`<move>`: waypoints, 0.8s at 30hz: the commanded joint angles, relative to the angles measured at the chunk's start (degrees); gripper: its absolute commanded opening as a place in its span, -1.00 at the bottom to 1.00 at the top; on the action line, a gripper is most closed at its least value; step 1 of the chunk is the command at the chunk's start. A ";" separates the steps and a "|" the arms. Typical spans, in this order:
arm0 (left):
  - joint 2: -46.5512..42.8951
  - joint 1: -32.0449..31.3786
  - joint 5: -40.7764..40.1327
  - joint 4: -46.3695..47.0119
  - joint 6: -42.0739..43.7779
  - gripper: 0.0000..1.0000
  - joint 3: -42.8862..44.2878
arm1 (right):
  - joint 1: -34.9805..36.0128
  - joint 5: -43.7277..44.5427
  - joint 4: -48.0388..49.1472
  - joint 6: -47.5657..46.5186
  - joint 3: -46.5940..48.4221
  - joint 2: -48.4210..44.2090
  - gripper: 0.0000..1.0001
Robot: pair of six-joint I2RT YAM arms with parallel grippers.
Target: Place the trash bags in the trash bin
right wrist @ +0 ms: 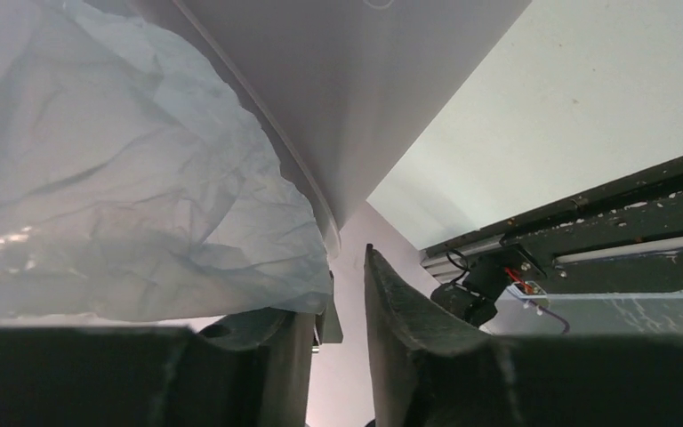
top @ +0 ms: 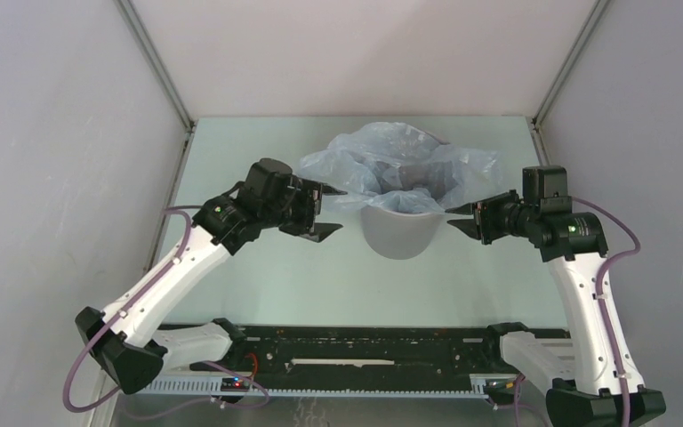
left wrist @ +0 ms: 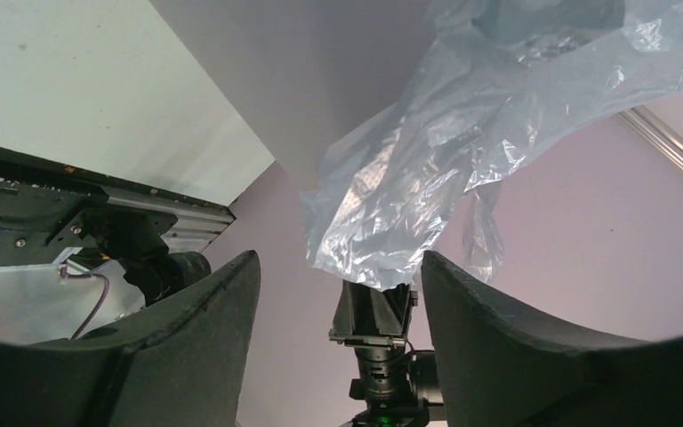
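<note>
The light grey trash bin [top: 397,233] stands mid-table. The pale blue trash bag [top: 400,165] sits in its mouth and spills over the rim, mostly to the back and sides. My left gripper [top: 327,212] is open wide and empty, just left of the bin. In the left wrist view the bag [left wrist: 445,160] hangs over the bin wall [left wrist: 320,89] above my left gripper [left wrist: 338,267]. My right gripper [top: 462,220] is close to the bin's right side, its jaws a narrow gap apart. In the right wrist view the bag [right wrist: 116,196] lies over one finger [right wrist: 258,356], not pinched.
White enclosure walls stand on the left, back and right. A black rail [top: 356,351] runs along the near edge between the arm bases. The pale green table top [top: 258,285] surrounds the bin.
</note>
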 commanded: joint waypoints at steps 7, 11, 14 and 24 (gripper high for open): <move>1.04 -1.33 -1.52 4.10 -1.88 0.14 0.64 | -0.27 0.68 -2.39 -4.04 -2.69 -1.61 -1.00; -0.66 -1.38 -1.26 5.60 -1.38 -0.06 -3.60 | -0.65 0.64 -1.71 -8.82 -2.70 -1.88 -1.00; -2.02 -0.89 -2.66 6.15 0.28 -0.42 -5.96 | -1.16 -0.20 -0.60 -14.09 -2.74 -1.61 -1.00; -3.30 4.58 -8.38 15.32 25.26 -0.99 -9.75 | -2.82 -0.92 10.43 -31.90 -6.09 -0.58 -1.00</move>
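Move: The loose near-left edge of the trash bag hangs between my open left fingers, about 2 cm ahead, 1 cm to the right and 2 cm below the grip point. The trash bin's middle is some 9 cm ahead, 15 cm to the right and 13 cm lower. My half-closed right hand has the bag's near-right edge about 1 cm ahead, 1 cm left and 2 cm below; from it the bin stands roughly 9 cm ahead, 9 cm left and 13 cm down. I pinch the bag's near edge at both corners. My right hand shuts first while sinking about 3 cm and easing slightly back, then keeps its pinch and turns some 20 degrees, counter-clockwise with its left side dipping. My left hand edges right, drops about 2.5 cm as its fingers close on the plastic, then draws about 3 cm left and a little forward, its fingertips tipping up. ##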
